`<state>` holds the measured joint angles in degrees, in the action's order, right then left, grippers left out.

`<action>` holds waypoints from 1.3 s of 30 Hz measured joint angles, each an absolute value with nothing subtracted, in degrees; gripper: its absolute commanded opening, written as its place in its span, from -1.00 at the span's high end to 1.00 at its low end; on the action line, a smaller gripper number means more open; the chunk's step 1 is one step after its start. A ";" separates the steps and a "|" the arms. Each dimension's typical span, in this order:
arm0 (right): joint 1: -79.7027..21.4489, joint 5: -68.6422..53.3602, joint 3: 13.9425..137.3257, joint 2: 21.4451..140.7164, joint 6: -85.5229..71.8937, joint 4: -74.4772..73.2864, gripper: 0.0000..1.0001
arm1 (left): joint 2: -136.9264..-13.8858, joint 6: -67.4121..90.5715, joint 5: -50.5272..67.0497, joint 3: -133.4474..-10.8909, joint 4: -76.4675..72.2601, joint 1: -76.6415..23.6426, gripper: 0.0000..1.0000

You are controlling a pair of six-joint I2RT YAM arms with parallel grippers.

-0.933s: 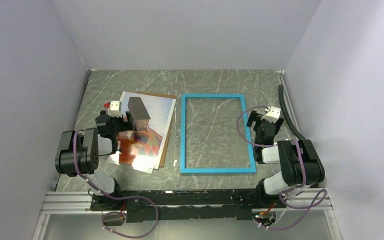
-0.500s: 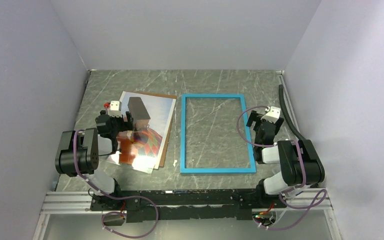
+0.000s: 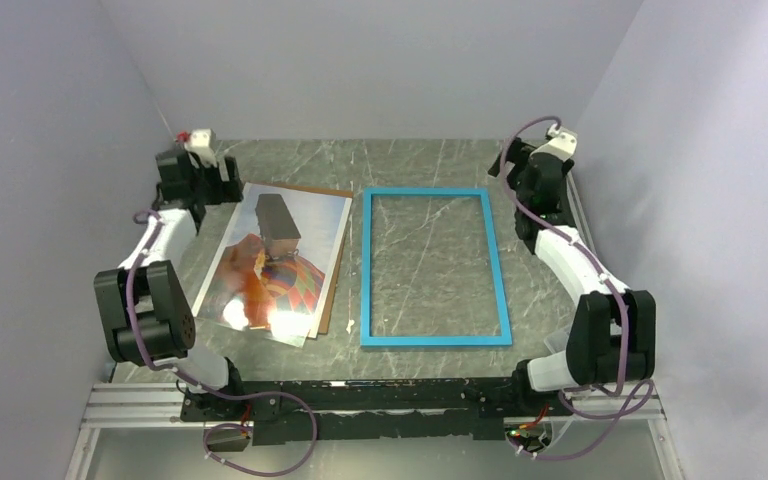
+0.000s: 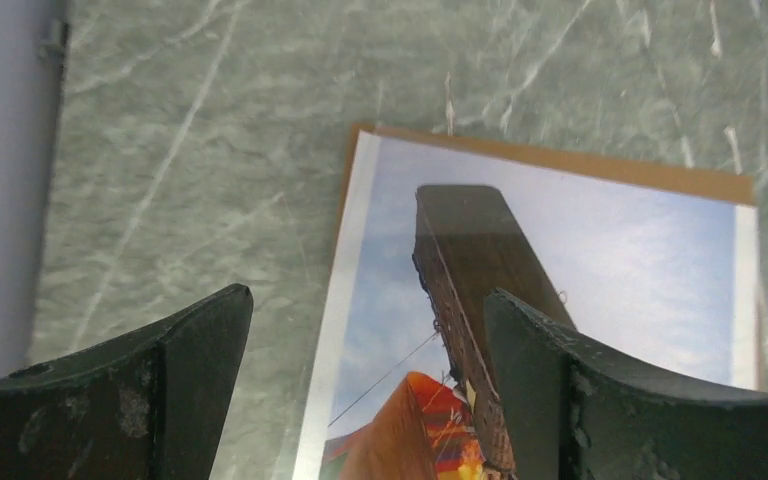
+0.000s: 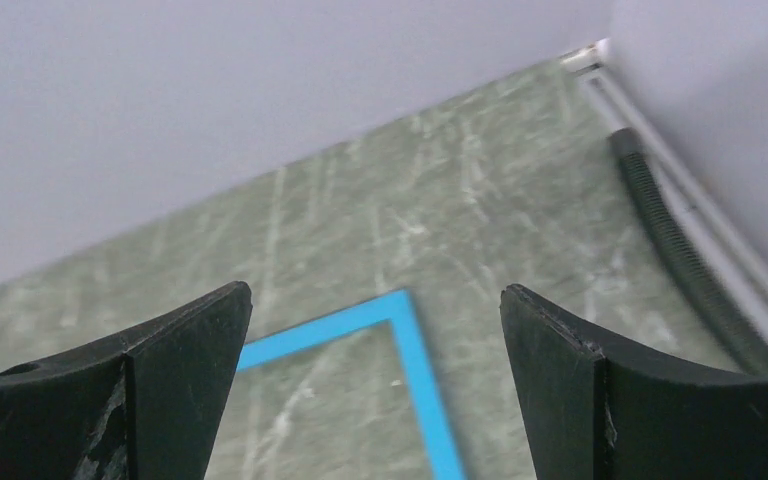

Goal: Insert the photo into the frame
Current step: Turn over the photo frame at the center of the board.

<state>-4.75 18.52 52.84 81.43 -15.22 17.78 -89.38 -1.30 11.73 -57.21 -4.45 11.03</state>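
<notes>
The photo (image 3: 278, 262) of an orange-red balloon lies flat on the left of the table, uncovered. The turquoise frame (image 3: 367, 270) lies flat just to its right, apart from it. My left gripper (image 3: 205, 180) hangs open by the photo's far left corner. In the left wrist view the photo (image 4: 600, 260) shows below my left gripper (image 4: 365, 295), whose jaws stand wide apart with nothing between them. My right gripper (image 3: 538, 185) is raised beyond the frame's far right corner. The right wrist view has that gripper (image 5: 375, 290) open above the frame corner (image 5: 415, 340).
A brown backing board (image 3: 334, 285) lies under the photo, its edge also showing in the left wrist view (image 4: 560, 160). A small white bit (image 3: 349, 326) sits between board and frame. A black hose (image 5: 680, 260) runs along the right wall. Walls close in on three sides.
Both arms have stretched out from near the table's front towards the far side. The left arm no longer covers the photo. Photo and frame have not moved.
</notes>
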 measured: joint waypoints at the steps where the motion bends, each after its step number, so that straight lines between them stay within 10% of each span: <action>1: -4.08 16.45 54.33 80.90 -18.33 15.70 -0.99 | -89.41 -1.26 11.90 -60.73 -0.54 11.31 -0.82; 15: -22.83 9.15 66.02 85.89 -29.78 -11.16 -0.99 | -89.60 1.17 15.03 -82.94 38.04 14.28 -0.83; 39: -52.14 28.01 86.06 114.61 -36.10 -36.29 -0.88 | -85.52 1.10 18.04 -79.15 47.90 14.28 -0.79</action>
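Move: Some 33 cm to the right hand's left and 12 cm back lies the middle of the blue photo frame's left rail, about 23 cm below; the frame's far right corner is only 8 cm left and 5 cm ahead. The photo's middle sits roughly 16 cm beyond that rail to the left and level with it. From the left hand, the rail is about 32 cm right and 11 back, the photo 14 right and 11 back, both 15 cm lower. Sweeping left about 32 cm over the photo frame with fingers wide open, the right hand checks briefly partway, then sinks some 17 cm and draws back 14, tipping down about 45 degrees and turning counter-clockwise, to hover just right of the left rail. The left hand, empty and open, rises first, then draws back 9 cm beside the photo, tipping down 25 degrees. ##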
